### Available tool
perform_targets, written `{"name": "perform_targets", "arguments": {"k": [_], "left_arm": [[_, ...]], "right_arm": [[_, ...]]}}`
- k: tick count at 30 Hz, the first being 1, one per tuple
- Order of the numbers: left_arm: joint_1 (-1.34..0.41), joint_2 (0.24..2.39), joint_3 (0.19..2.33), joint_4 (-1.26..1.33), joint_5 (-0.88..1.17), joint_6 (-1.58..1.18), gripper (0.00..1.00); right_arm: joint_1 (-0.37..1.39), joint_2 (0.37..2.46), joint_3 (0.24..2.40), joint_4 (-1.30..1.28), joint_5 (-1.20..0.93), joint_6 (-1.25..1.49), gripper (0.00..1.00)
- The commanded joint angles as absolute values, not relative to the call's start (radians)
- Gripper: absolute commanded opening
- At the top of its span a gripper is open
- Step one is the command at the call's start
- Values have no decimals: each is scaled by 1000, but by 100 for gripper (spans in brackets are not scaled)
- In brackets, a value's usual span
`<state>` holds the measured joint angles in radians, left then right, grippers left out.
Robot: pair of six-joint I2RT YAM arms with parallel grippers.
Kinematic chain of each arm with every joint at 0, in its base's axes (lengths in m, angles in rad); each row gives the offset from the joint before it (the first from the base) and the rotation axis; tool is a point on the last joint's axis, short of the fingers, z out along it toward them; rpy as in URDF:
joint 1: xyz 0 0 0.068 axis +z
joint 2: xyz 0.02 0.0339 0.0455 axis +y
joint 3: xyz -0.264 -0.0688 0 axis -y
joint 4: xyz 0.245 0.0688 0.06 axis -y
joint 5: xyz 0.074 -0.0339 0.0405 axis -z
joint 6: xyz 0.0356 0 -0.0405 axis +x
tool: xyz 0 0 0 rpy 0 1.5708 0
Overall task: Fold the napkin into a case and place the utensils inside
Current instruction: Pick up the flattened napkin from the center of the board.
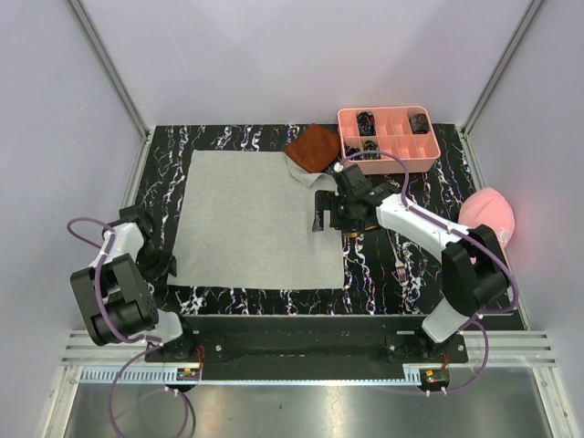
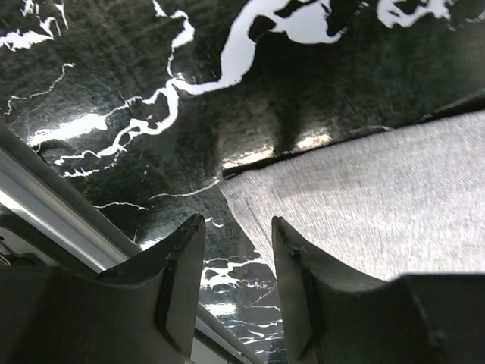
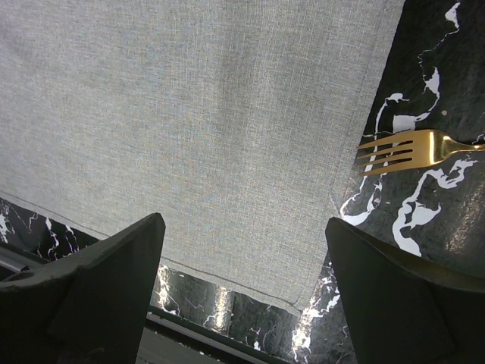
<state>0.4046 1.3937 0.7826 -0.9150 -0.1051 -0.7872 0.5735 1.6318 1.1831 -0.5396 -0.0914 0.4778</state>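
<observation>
The light grey napkin [image 1: 255, 219] lies spread flat on the black marbled table [image 1: 228, 137]. Its far right corner is slightly rumpled. My left gripper [image 1: 160, 265] sits low at the napkin's near left corner. In the left wrist view that corner [image 2: 364, 189] lies just ahead of the right finger [image 2: 299, 280], and the left gripper [image 2: 236, 231] is open with nothing between the fingers. My right gripper [image 1: 319, 214] hovers over the napkin's right edge, wide open and empty [image 3: 246, 227] above the cloth [image 3: 189, 114]. A gold-looking fork [image 3: 409, 148] lies on the table beside the napkin's edge, and a slim fork [image 1: 400, 265] shows right of it.
A rust-brown cloth [image 1: 313, 146] lies at the napkin's far right corner. Right of it stands a pink compartment tray [image 1: 422, 157] holding small dark items. A pink cap [image 1: 488, 219] rests at the right edge. White walls enclose the table.
</observation>
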Motion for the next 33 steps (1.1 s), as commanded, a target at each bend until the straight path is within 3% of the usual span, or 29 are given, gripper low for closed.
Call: {"name": "perform_targets", "arguments": {"k": [1, 13, 23, 25, 31, 33], "left_arm": [[410, 1423, 792, -885, -147, -808, 44], [414, 1534, 736, -809, -114, -838, 48], [420, 1421, 709, -753, -6, -792, 4], [420, 1372, 709, -756, -6, -776, 0], [420, 1260, 695, -767, 21, -752, 0], [420, 1238, 690, -764, 40, -758, 0]], "right_arm": [[575, 1582, 1160, -488, -107, 463, 98], [575, 1513, 1082, -491, -74, 521, 98], [580, 1428, 921, -563, -60, 840, 94], [583, 1402, 897, -583, -34, 893, 91], [633, 1393, 815, -583, 21, 1081, 72], [667, 1402, 822, -629, 76, 1137, 72]]}}
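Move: My left hand hovers over the napkin's near-left corner, which lies about 2 cm below and perhaps 1 cm nearer me. From my right hand, the napkin's near-right corner is some 15 cm back, 5 cm to the right and 9 cm down. Beside that way, counted from the right hand, the gold fork lies about 3 cm back and 10 cm right, and the silver fork 10 cm back and 16 cm right. I dip my left hand about 2 cm onto the napkin's near-left corner, shut its half-open fingers to pinch the corner while easing slightly forward, then rise about as far again with the pinch kept. Meanwhile I draw my right hand back about 9 cm, down 5 and right 4, slowly at first and then faster, towards the near-right corner, turning it some 25 degrees clockwise, tilting its fingertips back towards me and beginning to narrow its wide-open fingers. ##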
